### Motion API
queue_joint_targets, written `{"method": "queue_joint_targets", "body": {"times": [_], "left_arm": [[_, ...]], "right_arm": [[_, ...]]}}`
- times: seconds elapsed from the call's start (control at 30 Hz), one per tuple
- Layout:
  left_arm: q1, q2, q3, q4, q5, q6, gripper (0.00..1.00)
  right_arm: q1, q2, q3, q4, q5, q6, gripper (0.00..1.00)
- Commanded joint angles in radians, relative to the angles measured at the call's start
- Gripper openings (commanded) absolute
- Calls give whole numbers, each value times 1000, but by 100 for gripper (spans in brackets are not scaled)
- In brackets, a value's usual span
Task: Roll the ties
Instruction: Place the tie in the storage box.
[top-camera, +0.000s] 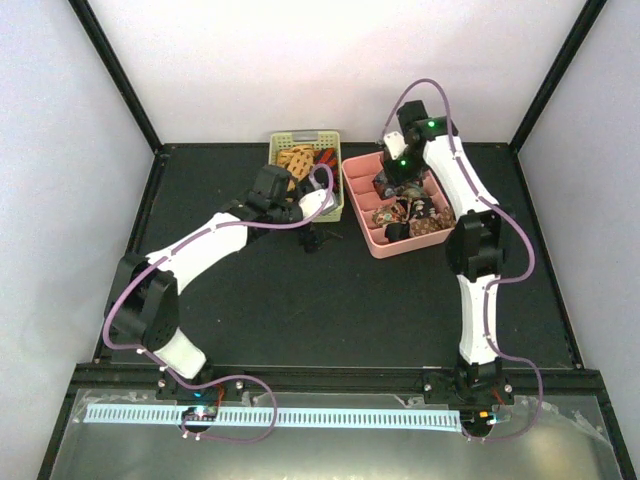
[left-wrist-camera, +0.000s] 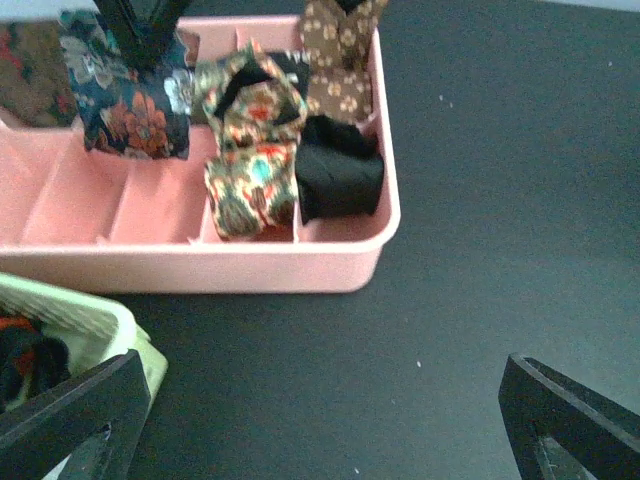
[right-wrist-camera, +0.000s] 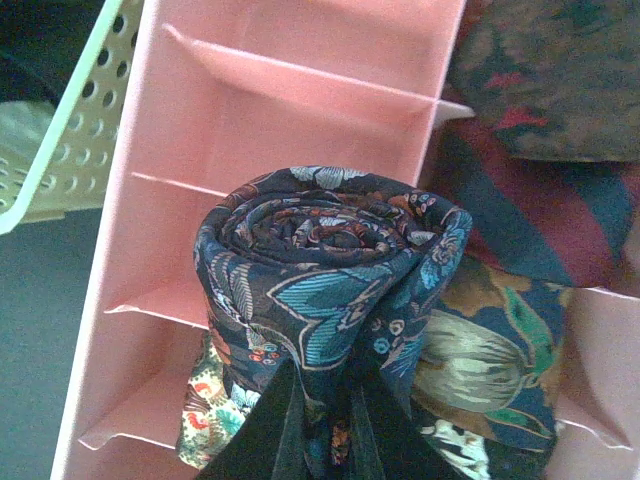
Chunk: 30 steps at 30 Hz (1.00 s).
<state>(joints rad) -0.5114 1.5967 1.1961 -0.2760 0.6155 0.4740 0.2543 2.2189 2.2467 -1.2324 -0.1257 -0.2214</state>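
A rolled dark navy floral tie (right-wrist-camera: 325, 265) is pinched in my right gripper (right-wrist-camera: 345, 390), which is shut on it above the pink divided tray (right-wrist-camera: 250, 110). From above, the right gripper (top-camera: 392, 187) hangs over the tray's far part. In the left wrist view the same navy roll (left-wrist-camera: 130, 110) hangs over the tray (left-wrist-camera: 200, 265), which holds a paisley coil (left-wrist-camera: 255, 150), a black coil (left-wrist-camera: 340, 180) and a brown patterned tie (left-wrist-camera: 340, 60). My left gripper (left-wrist-camera: 330, 420) is wide open and empty over the dark table, between basket and tray (top-camera: 320, 230).
A pale green slatted basket (top-camera: 335, 190) stands left of the tray, with an orange lattice tie (top-camera: 296, 160) and red and black fabric (top-camera: 325, 157) in it. Its corner (left-wrist-camera: 100, 325) lies beside my left finger. Black frame posts edge the table.
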Motion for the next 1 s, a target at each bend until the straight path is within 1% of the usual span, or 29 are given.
{"method": "queue_joint_targets", "body": {"times": [0.0,0.1,0.4,0.73,0.8,0.9,0.97], "left_arm": [[21,-61,-51,38,27,-38,99],[26,-82,-76,50,28,-49,99],[40,-104,-106,51,19,-60,99],[57,-121,-146,73,28,-71,99],[61,-124,-152,75,30,-72,99],[66,-128,-163,83,37,-76,99],[69,-131,-166,87,40,-81,99]], "right_arm": [[24,20,-11,-33,56,-16,2],[31,36,-21,-27,90,-14,2],[36,121,-8,-10,107,14,2],[53,195,13,-24,168,-4,2],[62,167,-19,-9,192,-23,2],[85,54,-178,99,245,-83,2],[97,-21,-251,173,257,-119,2]]}}
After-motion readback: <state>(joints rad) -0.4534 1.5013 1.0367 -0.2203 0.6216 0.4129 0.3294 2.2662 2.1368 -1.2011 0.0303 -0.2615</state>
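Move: The right gripper already holds the rolled blue tie over the pink box. Its empty third compartment from the near end lies about 3 cm back, 2 cm left and 9 cm below. The red-flowered tie is about 7 cm back, straight below in the left-right sense; the black tie is 11 cm back, 2 cm right. A leaf-patterned tie lies 1 cm back, 5 cm right. From the left gripper the compartment is roughly 11 cm ahead, 15 cm right. Lower the right gripper about 5.5 cm, easing back slightly near the end, to take the rolled blue tie down towards the empty compartment beside the red-flowered tie. Keep the fingers shut on the tie while tilting them some 10 degrees, tips swinging to the right. Let the empty left gripper drift about 3 cm left, away from the pink box, fingers still wide open. ##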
